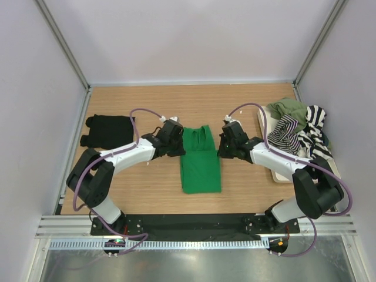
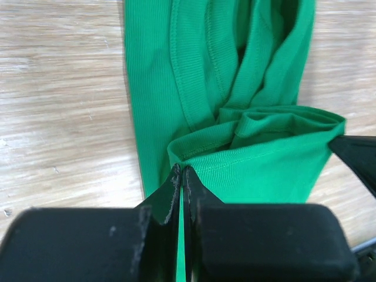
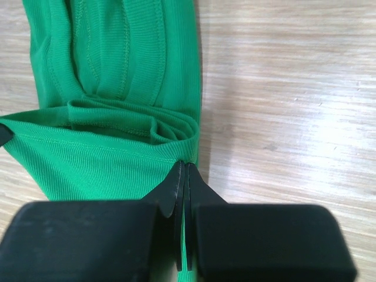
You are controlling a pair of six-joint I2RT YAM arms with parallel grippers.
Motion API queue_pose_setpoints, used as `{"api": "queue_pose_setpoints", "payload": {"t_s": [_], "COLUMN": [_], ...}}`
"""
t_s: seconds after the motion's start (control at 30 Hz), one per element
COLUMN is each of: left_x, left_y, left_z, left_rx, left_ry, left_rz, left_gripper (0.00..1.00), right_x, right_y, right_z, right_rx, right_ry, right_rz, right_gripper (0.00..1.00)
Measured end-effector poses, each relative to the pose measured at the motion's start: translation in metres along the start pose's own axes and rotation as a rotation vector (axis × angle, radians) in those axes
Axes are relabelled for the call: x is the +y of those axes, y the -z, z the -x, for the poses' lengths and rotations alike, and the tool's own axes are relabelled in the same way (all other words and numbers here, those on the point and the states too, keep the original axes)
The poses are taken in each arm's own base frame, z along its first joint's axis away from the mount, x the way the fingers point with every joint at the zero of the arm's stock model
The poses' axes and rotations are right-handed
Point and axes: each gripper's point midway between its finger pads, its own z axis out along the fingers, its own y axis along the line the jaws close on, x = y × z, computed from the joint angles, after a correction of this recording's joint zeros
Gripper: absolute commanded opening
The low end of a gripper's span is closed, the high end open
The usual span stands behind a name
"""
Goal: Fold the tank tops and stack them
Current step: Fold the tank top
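Note:
The bright green tank top lies lengthwise in the middle of the table, straps toward the far side. My left gripper is shut on its left edge and my right gripper is shut on its right edge, both near the strap end. In the left wrist view the jaws pinch a raised fold of green cloth. The right wrist view has the jaws closed on the opposite corner of that fold. A folded black tank top lies at the far left.
A pale tray at the right holds a crumpled olive top and black-and-white striped tops. Frame posts and walls close in the table on the left, right and far sides. Bare wood shows around the green top.

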Motion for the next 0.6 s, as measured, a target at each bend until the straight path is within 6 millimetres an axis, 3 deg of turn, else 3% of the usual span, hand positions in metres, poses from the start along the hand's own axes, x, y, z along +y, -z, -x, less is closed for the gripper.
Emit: {"api": "queue_pose_setpoints", "payload": {"t_s": [0.17,0.23,0.27,0.3,0.43,0.5,0.6], "left_x": [0.008,0.013,0.015,0.017,0.018,0.014,0.008], "left_y": [-0.016,-0.022,-0.024,-0.025,-0.023,-0.016,0.005], "left_z": [-0.006,-0.009,-0.011,-0.012,-0.009,-0.004,0.002], "left_rx": [0.017,0.027,0.031,0.034,0.021,0.004,-0.032], "left_ry": [-0.008,-0.014,-0.019,-0.021,-0.032,-0.025,-0.015], "left_rz": [0.039,0.058,0.066,0.07,0.076,0.063,0.024], "left_gripper": [0.02,0.05,0.08,0.2,0.49,0.57,0.6], "right_x": [-0.007,-0.011,-0.012,-0.013,-0.012,-0.01,-0.004], "right_y": [-0.009,-0.013,-0.014,-0.014,-0.013,-0.008,0.009], "right_z": [0.003,0.002,0.003,0.003,0.006,0.007,0.008], "right_rx": [-0.008,-0.007,-0.007,-0.008,-0.019,-0.03,-0.056], "right_ry": [-0.014,-0.018,-0.02,-0.019,-0.017,-0.018,-0.02], "right_rz": [-0.029,-0.043,-0.046,-0.048,-0.043,-0.029,0.022], "right_gripper": [0.21,0.33,0.38,0.47,0.52,0.52,0.53]}}
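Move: Both closed hands already pinch the ends of the green tank top's folded edge. Its middle lies about 6 cm right, 2 back and 3 below the left hand, and some 6 cm left, 2 back and 2 below the right. From the left hand, the strap end is about 6 cm ahead and 5 right, and the folded black top 9 ahead and 26 left. The tray is about 3 cm ahead and 26 right of the right hand. Still pinching the green folded edge, both hands lower it onto the layer beneath, the left about 3 cm straight down, the right just over 1 cm down with about as much forward and a little to the right. Near the bottom their fingers open to roughly half and let go, then both rise clear by 2 to 3 cm, the right also drawing back about 1 cm. ##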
